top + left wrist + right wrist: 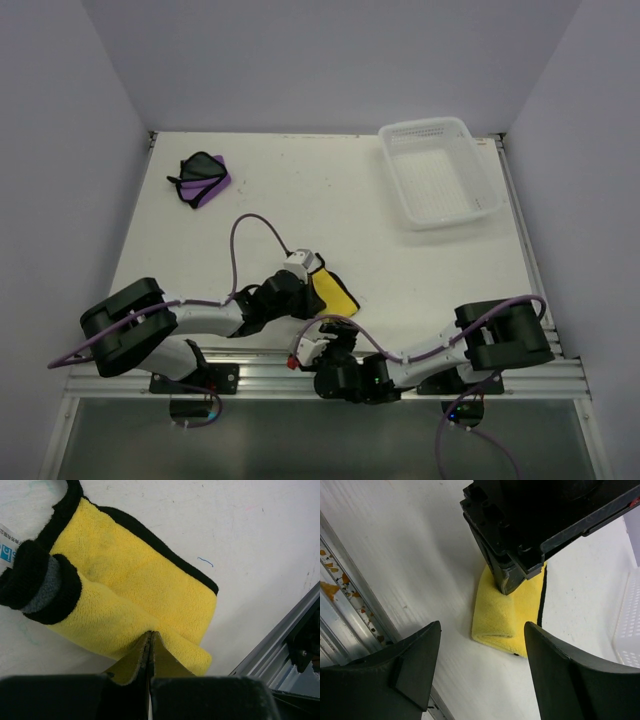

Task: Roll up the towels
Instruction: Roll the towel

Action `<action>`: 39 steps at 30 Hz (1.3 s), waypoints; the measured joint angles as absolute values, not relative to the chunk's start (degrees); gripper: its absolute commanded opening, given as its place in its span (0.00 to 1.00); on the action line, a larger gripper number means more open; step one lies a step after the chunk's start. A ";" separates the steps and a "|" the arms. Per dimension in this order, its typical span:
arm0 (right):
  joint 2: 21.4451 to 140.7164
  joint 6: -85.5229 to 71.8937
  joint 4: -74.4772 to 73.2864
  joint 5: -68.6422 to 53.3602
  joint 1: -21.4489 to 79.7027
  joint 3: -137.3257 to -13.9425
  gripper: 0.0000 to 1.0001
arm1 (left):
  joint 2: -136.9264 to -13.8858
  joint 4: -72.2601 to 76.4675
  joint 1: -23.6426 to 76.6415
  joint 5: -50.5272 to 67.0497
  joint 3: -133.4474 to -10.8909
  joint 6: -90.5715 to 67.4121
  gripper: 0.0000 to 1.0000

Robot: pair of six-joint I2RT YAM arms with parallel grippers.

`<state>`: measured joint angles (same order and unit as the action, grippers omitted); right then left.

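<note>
The yellow towel point(336, 292) lies partly folded near the table's front edge, its black edging point(150, 540) along the far side. A rolled yellow fold point(499, 616) faces the right wrist camera. My left gripper point(151, 634) is shut, and its closed fingertips point(508, 586) press down onto the yellow cloth; no cloth shows between them. My right gripper point(482, 627) is open just in front of the towel, on the rail side, with nothing between its fingers. The purple towel point(203, 178) lies crumpled at the far left of the table, away from both arms.
A white perforated basket point(490, 190) stands at the far right, and its edge point(627, 620) shows in the right wrist view. The aluminium rail point(270, 362) runs along the near edge, close behind the right gripper. A purple cable point(250, 225) loops over the table.
</note>
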<state>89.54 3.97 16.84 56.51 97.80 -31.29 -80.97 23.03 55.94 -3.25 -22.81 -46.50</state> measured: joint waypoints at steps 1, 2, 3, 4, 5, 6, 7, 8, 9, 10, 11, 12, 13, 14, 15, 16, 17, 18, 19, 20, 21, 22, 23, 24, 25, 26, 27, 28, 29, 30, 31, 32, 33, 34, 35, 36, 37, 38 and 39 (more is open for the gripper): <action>90.13 4.16 17.06 56.60 97.69 -31.29 0.70 | -80.97 22.96 55.94 -3.20 -22.85 -46.50 0.00; 90.78 4.19 17.02 56.99 97.54 -31.46 0.70 | -80.97 22.85 55.94 -3.20 -22.90 -46.50 0.00; 91.61 4.19 16.73 57.32 97.41 -31.81 0.69 | -80.97 22.74 55.92 -3.18 -22.94 -46.52 0.00; 92.51 4.19 16.64 57.60 97.19 -32.16 0.67 | -80.97 22.68 55.92 -3.18 -22.98 -46.52 0.00; 93.41 4.16 16.51 57.71 96.99 -32.51 0.66 | -80.97 22.61 55.90 -3.16 -23.00 -46.54 0.00; 94.04 4.16 16.34 57.78 96.84 -32.71 0.66 | -80.97 22.57 55.90 -3.14 -23.03 -46.54 0.00; 94.67 4.10 16.19 57.93 96.57 -32.80 0.65 | -80.97 22.55 55.90 -3.14 -23.03 -46.57 0.00; 95.24 3.99 15.84 58.04 96.29 -32.82 0.64 | -80.97 22.52 55.90 -3.11 -23.03 -46.57 0.00; 95.70 3.84 15.49 58.35 95.94 -32.84 0.64 | -80.97 22.50 55.90 -3.11 -23.03 -46.57 0.00; 95.98 3.53 15.22 58.96 95.50 -32.91 0.63 | -80.97 22.44 55.90 -3.07 -23.05 -46.57 0.00; 96.07 3.33 14.90 59.27 94.98 -32.99 0.62 | -80.97 22.39 55.90 -3.07 -23.05 -46.57 0.00; 96.07 3.03 14.70 59.33 94.39 -32.99 0.61 | -80.97 22.31 55.90 -3.05 -23.09 -46.57 0.00; 96.07 2.90 14.61 59.33 93.93 -32.99 0.61 | -80.97 22.11 55.90 -3.01 -23.20 -46.57 0.00; 96.07 2.81 14.52 59.31 93.49 -32.99 0.61 | -80.97 21.87 55.90 -3.01 -23.31 -46.57 0.00; 96.07 2.70 14.55 59.29 93.10 -32.99 0.58 | -80.97 21.67 55.90 -2.98 -23.42 -46.57 0.00; 96.07 2.66 14.50 59.22 92.71 -32.99 0.57 | -80.97 21.52 55.90 -2.98 -23.46 -46.57 0.00; 96.07 2.61 14.46 58.98 92.40 -32.99 0.55 | -80.97 21.45 55.90 -2.96 -23.51 -46.57 0.00; 96.12 2.57 14.41 58.83 92.14 -32.99 0.49 | -80.97 21.30 55.90 -2.96 -23.59 -46.57 0.00; 96.25 2.44 14.41 58.54 91.98 -32.99 0.47 | -80.97 21.21 55.90 -2.96 -23.68 -46.57 0.00; 96.44 2.22 14.35 58.08 91.85 -32.99 0.46 | -80.97 21.15 55.90 -2.92 -23.70 -46.57 0.00; 96.57 2.13 14.35 57.82 91.83 -32.99 0.44 | -80.97 21.08 55.90 -2.92 -23.73 -46.57 0.00; 96.64 1.93 14.33 57.56 91.79 -32.99 0.42 | -80.97 20.95 55.90 -2.92 -23.79 -46.57 0.00; 96.71 1.63 14.31 57.41 91.79 -32.99 0.38 | -80.97 20.84 55.90 -2.92 -23.86 -46.54 0.00; 96.71 1.26 14.13 57.14 91.77 -32.99 0.36 | -80.97 20.62 55.90 -2.92 -23.97 -46.54 0.00; 96.75 0.95 13.93 56.95 91.74 -33.01 0.32 | -80.97 20.38 55.90 -2.94 -24.08 -46.54 0.00; 96.75 0.75 13.74 56.64 91.70 -33.04 0.30 | -80.97 20.12 55.90 -2.94 -24.18 -46.52 0.00; 96.75 0.47 13.61 56.21 91.57 -33.06 0.26 | -80.95 19.92 55.90 -2.94 -24.27 -46.52 0.00; 96.75 0.23 13.54 55.88 91.44 -33.06 0.22 | -80.88 19.75 55.90 -2.94 -24.32 -46.52 0.00; 96.75 -0.01 13.45 55.64 91.33 -33.06 0.16 | -80.77 19.57 55.90 -2.94 -24.32 -46.52 0.00; 96.75 -0.14 13.34 55.37 91.20 -33.06 0.11 | -80.62 19.40 55.90 -2.94 -24.32 -46.52 0.00; 96.75 -0.36 13.30 55.00 91.05 -33.06 0.06 | -80.47 19.16 55.90 -2.94 -24.32 -46.52 0.00; 96.64 -0.51 13.30 54.72 90.87 -33.06 0.03 | -80.31 18.94 55.90 -2.96 -24.32 -46.52 0.00; 96.40 -0.69 13.28 54.41 90.67 -33.01 0.00 | -80.25 18.85 55.90 -2.98 -24.32 -46.52 0.00; 96.09 -0.93 13.28 54.08 90.48 -32.91 0.00 | -80.23 18.72 55.90 -2.98 -24.32 -46.52 0.00; 95.74 -1.13 13.28 53.80 90.26 -32.75 0.00 | -80.23 18.70 55.90 -3.01 -24.34 -46.50 0.00; 95.15 -1.37 13.28 53.17 89.97 -32.51 0.00 | -80.23 18.70 55.90 -3.01 -24.34 -46.50 0.00; 94.65 -1.56 13.32 52.66 89.69 -32.23 0.00 | -80.23 18.70 55.90 -3.01 -24.34 -46.52 0.00; 94.13 -1.80 13.34 52.12 89.38 -31.94 0.00 | -80.23 18.70 55.90 -3.01 -24.34 -46.50 0.00; 93.60 -2.00 13.39 51.46 89.01 -31.62 0.00 | -80.23 18.68 55.90 -3.01 -24.34 -46.50 0.00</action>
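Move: The near end of the yellow towel roll lies about 4 cm ahead of the open right fingers, some 2 cm to their right and 4 cm below. The left fingertips, already pressed onto the roll, are roughly 7 cm ahead of the right hand, 2 cm left and 3 cm lower. The towel's flat part is some 10 cm ahead, 2 cm right and 5 cm down. From the left hand, that near end is about 3 cm back and 3 cm right, at nearly the same height. Forward and down, drifting a little to its right, the right hand reaches about 5 cm to the near end of the yellow roll. It then sinks the last centimetre as its wide-open fingers close, pinching the roll's end beside the left fingers, with only a slight clockwise turn of the wrist. The left hand stays put, its shut fingertips still pressing on the roll. ##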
